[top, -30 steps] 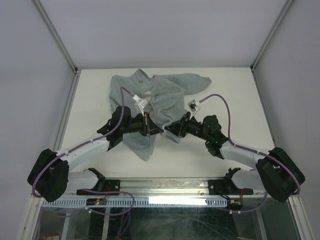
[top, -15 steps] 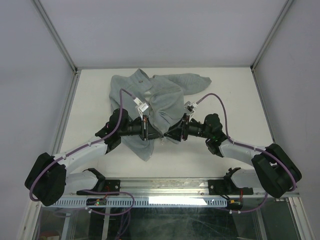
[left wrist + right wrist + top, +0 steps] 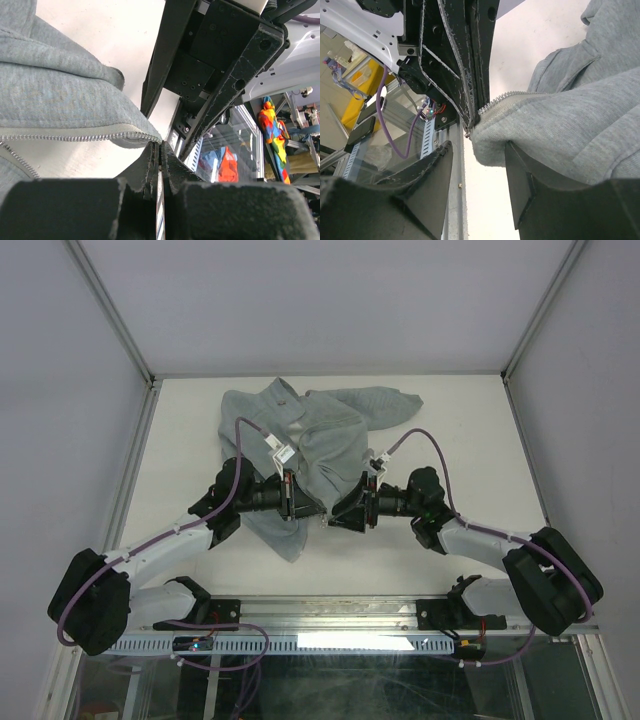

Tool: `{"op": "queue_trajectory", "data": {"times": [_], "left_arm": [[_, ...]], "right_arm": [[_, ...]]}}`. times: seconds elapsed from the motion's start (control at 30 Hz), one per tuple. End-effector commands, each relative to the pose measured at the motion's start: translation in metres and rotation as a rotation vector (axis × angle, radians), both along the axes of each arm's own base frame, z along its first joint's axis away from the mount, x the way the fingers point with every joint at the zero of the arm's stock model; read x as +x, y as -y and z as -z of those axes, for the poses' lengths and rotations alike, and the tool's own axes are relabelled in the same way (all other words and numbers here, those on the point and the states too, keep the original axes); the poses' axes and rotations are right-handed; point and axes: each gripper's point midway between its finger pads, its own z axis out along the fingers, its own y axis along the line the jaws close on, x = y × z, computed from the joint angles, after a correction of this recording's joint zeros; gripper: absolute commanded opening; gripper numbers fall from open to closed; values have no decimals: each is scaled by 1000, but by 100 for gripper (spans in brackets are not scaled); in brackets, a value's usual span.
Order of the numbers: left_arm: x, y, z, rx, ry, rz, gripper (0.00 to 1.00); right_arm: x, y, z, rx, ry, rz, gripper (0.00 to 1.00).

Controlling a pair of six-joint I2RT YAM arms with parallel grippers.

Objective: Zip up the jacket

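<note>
The pale grey jacket [image 3: 320, 430] lies rumpled at the back middle of the white table [image 3: 470, 440]. Both grippers meet at its near hem corner. My left gripper [image 3: 303, 504] is shut; in the left wrist view its tips [image 3: 161, 146] pinch the end of the zipper teeth [image 3: 75, 137]. The right wrist view shows those black fingers [image 3: 465, 60] clamped on the zipper end [image 3: 502, 96]. My right gripper [image 3: 338, 512] is open, and the hem corner [image 3: 490, 145] hangs between its spread jaws [image 3: 480, 150], close to the right-hand finger. No zipper pull can be made out.
A sleeve [image 3: 385, 400] spreads to the back right of the jacket. A metal rail [image 3: 330, 615] runs along the table's near edge, and the enclosure's posts [image 3: 150, 380] stand at the back corners. Purple cables [image 3: 440, 450] loop over both wrists.
My right gripper has opened and slid a little toward the table's near edge. The left gripper stays shut on the hem and has barely moved.
</note>
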Motion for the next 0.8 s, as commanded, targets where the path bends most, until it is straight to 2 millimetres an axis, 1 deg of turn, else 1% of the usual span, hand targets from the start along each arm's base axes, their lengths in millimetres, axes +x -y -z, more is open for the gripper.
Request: {"op": "queue_trajectory", "data": {"times": [0.0, 0.1, 0.27, 0.47, 0.53, 0.7, 0.77], "left_arm": [[0, 0, -27, -63, 114, 29, 0], [-5, 0, -28, -68, 112, 53, 0], [-10, 2, -29, -78, 109, 77, 0], [-8, 4, -30, -80, 111, 78, 0], [-9, 4, -31, -82, 113, 81, 0], [-10, 6, -29, -80, 103, 88, 0], [-9, 7, -28, -78, 101, 83, 0]], "right_arm": [[11, -5, -30, 55, 116, 14, 47], [18, -5, -30, 54, 117, 42, 45], [14, -9, -36, 75, 121, -9, 45], [9, -11, -36, 79, 131, -53, 43], [7, -12, -36, 80, 136, -63, 39], [7, -17, -34, 80, 133, -84, 26], [6, -19, -33, 81, 134, -97, 18]]}}
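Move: Just off the right fingertips, the jacket's zipper corner lies about 2 cm to the left and 1 cm ahead, at much the same height, already pinched by the left fingertips, so at no distance from the left hand. From the right hand, the lifted right front panel runs off forward, its middle some 12 cm ahead, level sideways and 6 cm lower; the left front panel lies about 12 cm to its left, level with it fore and aft, some 12 cm below. Easing left by about 1 cm, with a half-centimetre rise, the right hand brings its fingers around the held zipper corner, right up to the left fingertips, and halves its opening without shutting, hardly turning. The left hand keeps the corner pinched and draws it about 1 cm up and back. ##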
